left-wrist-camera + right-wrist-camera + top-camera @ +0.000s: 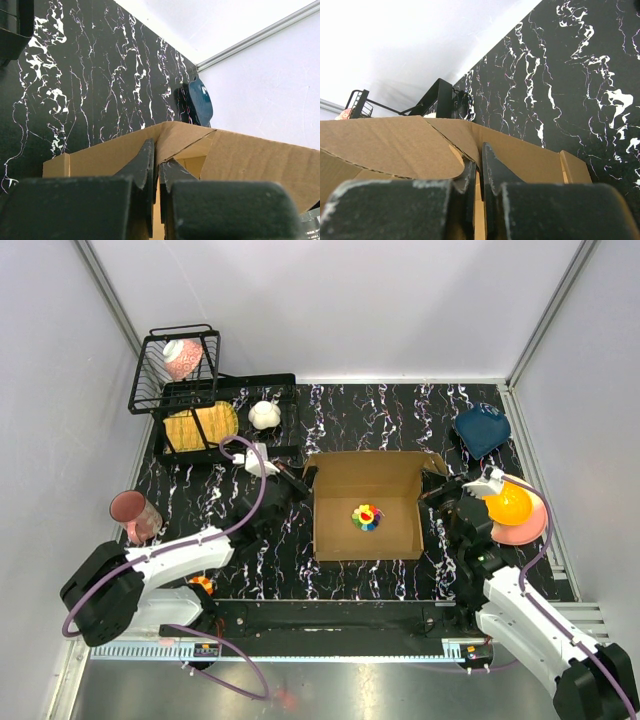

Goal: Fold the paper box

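Note:
The paper box [345, 485] lies in the middle of the black marbled mat, a brown cardboard tray with its walls raised and corner flaps sticking out at the back. A small multicoloured toy [367, 517] sits on its floor. My left gripper [298, 483] is at the back of the left wall. In the left wrist view the left gripper [159, 162] is shut on that cardboard wall [250, 160]. My right gripper [440, 495] is at the right wall. In the right wrist view the right gripper [481, 160] is pinching the wall's top edge [535, 152].
A black wire basket [175, 365] and a rack holding a yellow sponge [200, 425] and a white ball [265, 415] stand at the back left. A blue bowl [482, 430] lies back right, an orange bowl on a pink plate [515, 512] right, a pink cup [135, 515] left.

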You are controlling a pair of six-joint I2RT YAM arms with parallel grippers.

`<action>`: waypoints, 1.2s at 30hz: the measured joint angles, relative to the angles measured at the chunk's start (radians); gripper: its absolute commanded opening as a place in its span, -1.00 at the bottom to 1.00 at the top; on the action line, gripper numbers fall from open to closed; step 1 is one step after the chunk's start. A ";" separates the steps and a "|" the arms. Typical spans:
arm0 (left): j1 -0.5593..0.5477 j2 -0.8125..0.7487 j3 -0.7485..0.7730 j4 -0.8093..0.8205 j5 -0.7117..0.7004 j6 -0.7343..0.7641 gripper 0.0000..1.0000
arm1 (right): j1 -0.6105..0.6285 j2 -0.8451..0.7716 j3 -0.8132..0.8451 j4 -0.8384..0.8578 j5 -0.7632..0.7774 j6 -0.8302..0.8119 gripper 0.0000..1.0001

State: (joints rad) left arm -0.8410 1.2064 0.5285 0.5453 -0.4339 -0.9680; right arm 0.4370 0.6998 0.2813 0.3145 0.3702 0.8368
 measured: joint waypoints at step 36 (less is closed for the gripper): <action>-0.008 -0.114 -0.058 -0.159 -0.181 0.250 -1.00 | 0.187 0.277 0.071 0.078 0.093 0.040 -0.99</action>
State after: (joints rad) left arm -0.8486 1.0924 0.4702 0.3862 -0.6151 -0.7177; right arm 0.6243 0.9764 0.3527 0.3927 0.4629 0.8768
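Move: My left and right fingers already pinch the upright cardboard at the two far corners of the paper box. The box's middle is about 15 cm right of my left hand and 14 cm left of my right, some 4 cm back and 9 cm lower than both. The flower toy lies on its floor at nearly that spot, 12 cm down. The white pot stands about 25 cm ahead and 13 cm left of my left hand; the orange bowl is roughly 24 cm to my right hand's right, level with it. Keeping both pinches shut, I first ease my left hand a little forward and back again while my right hand barely stirs. Then both hands sweep left together about 5.5 cm, dipping some 3 cm with a quick drop on the way and carrying the box corners along. My left wrist rolls about 20 degrees, its left side rising, and my right hand tips slightly downward. ##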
